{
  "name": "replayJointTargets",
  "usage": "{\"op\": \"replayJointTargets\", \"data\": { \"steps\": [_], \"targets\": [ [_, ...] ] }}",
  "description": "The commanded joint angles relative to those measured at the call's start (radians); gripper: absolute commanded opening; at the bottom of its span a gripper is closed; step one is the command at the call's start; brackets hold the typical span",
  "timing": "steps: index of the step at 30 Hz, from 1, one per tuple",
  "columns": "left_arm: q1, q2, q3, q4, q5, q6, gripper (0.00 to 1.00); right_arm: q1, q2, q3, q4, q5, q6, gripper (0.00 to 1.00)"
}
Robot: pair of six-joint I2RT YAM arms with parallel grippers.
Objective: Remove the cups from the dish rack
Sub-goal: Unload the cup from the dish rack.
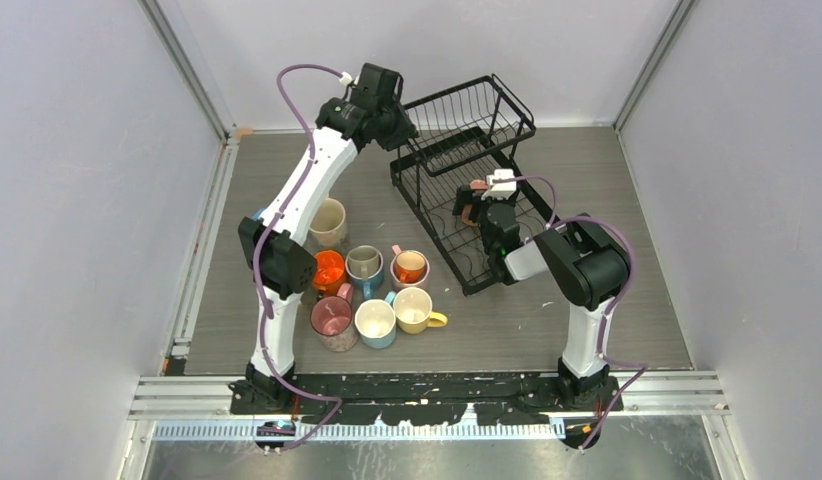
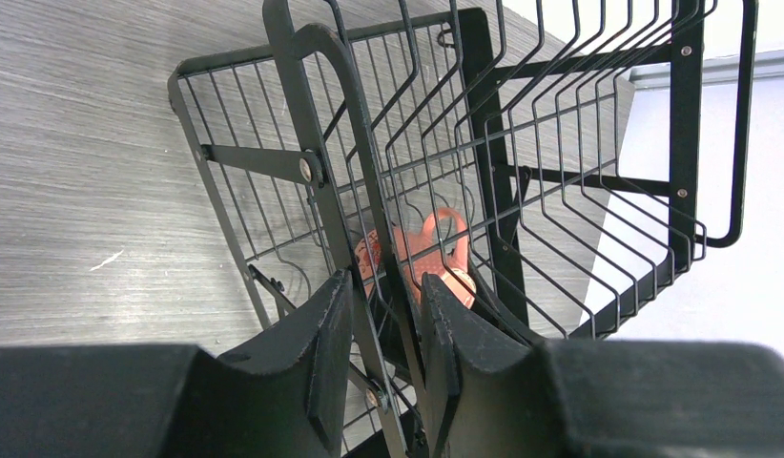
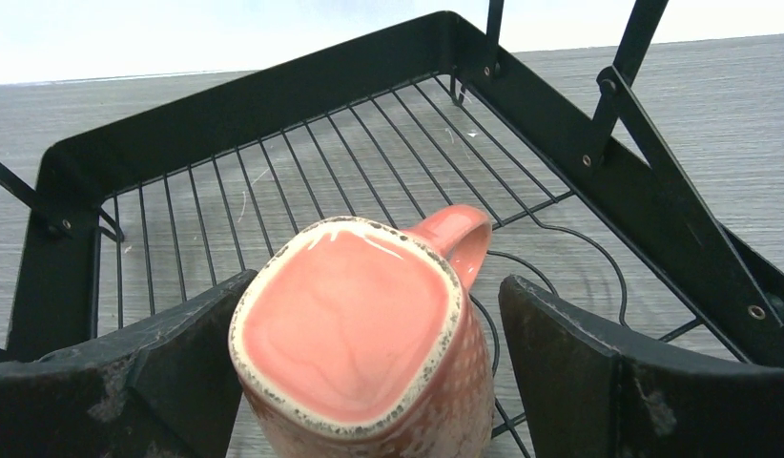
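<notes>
The black wire dish rack (image 1: 507,100) stands at the back right of the table. My left gripper (image 1: 392,128) is at its upper left corner, shut on a flat bar of the rack frame (image 2: 302,167), one finger on each side (image 2: 385,280). A salmon cup (image 3: 350,324) lies on the rack's lower tray (image 3: 274,105), its flat pink end facing the right wrist camera and its handle pointing away. My right gripper (image 3: 374,284) stands open around it, the left finger close to its side and the right finger apart. The same cup (image 2: 436,243) shows through the wires in the left wrist view.
Several cups stand on the table left of the rack: beige (image 1: 328,222), orange (image 1: 329,268), grey inside blue (image 1: 364,263), orange inside pink (image 1: 409,266), pink (image 1: 332,318), light blue (image 1: 375,322), yellow (image 1: 415,308). Walls enclose the table.
</notes>
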Motion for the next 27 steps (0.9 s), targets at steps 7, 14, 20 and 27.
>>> {"op": "replayJointTargets", "data": {
  "steps": [7, 14, 20, 27],
  "targets": [
    [0.006, -0.013, -0.032, 0.001, 0.064, 0.023, 0.03, -0.002, -0.06, 0.008, 0.019, 0.003, -0.002, 0.6],
    [0.007, -0.03, -0.05, 0.028, 0.067, 0.026, 0.4, -0.002, -0.135, -0.028, -0.011, 0.005, 0.033, 0.42],
    [0.008, -0.042, -0.026, 0.037, 0.067, 0.053, 0.8, 0.001, -0.227, -0.058, -0.049, 0.009, 0.066, 0.36],
    [0.016, -0.06, -0.011, 0.047, 0.067, 0.072, 0.91, 0.016, -0.29, -0.069, -0.094, 0.025, 0.073, 0.35]
  ]
}}
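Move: The pink cup sits right between the spread fingers of the right gripper, about 1 cm ahead and 1 cm below, in the lower rack. The upper shelf's middle is roughly 3 cm ahead, 2 cm left and 14 cm above that hand; the small orange cup stands some 12 cm back and 13 cm left of it, about 4 cm lower. The left gripper has the shelf's rail between its fingers; from it the pink cup lies about 14 cm right, level in reach, 19 cm down. Close the right gripper a little until its fingers pinch the pink cup from both sides, then draw the cup back towards the base and up, about 3 cm each way, easing slightly right. Meanwhile spread the left fingers wide to let go of the rack's upper rail, letting that hand sink about 1 cm. ##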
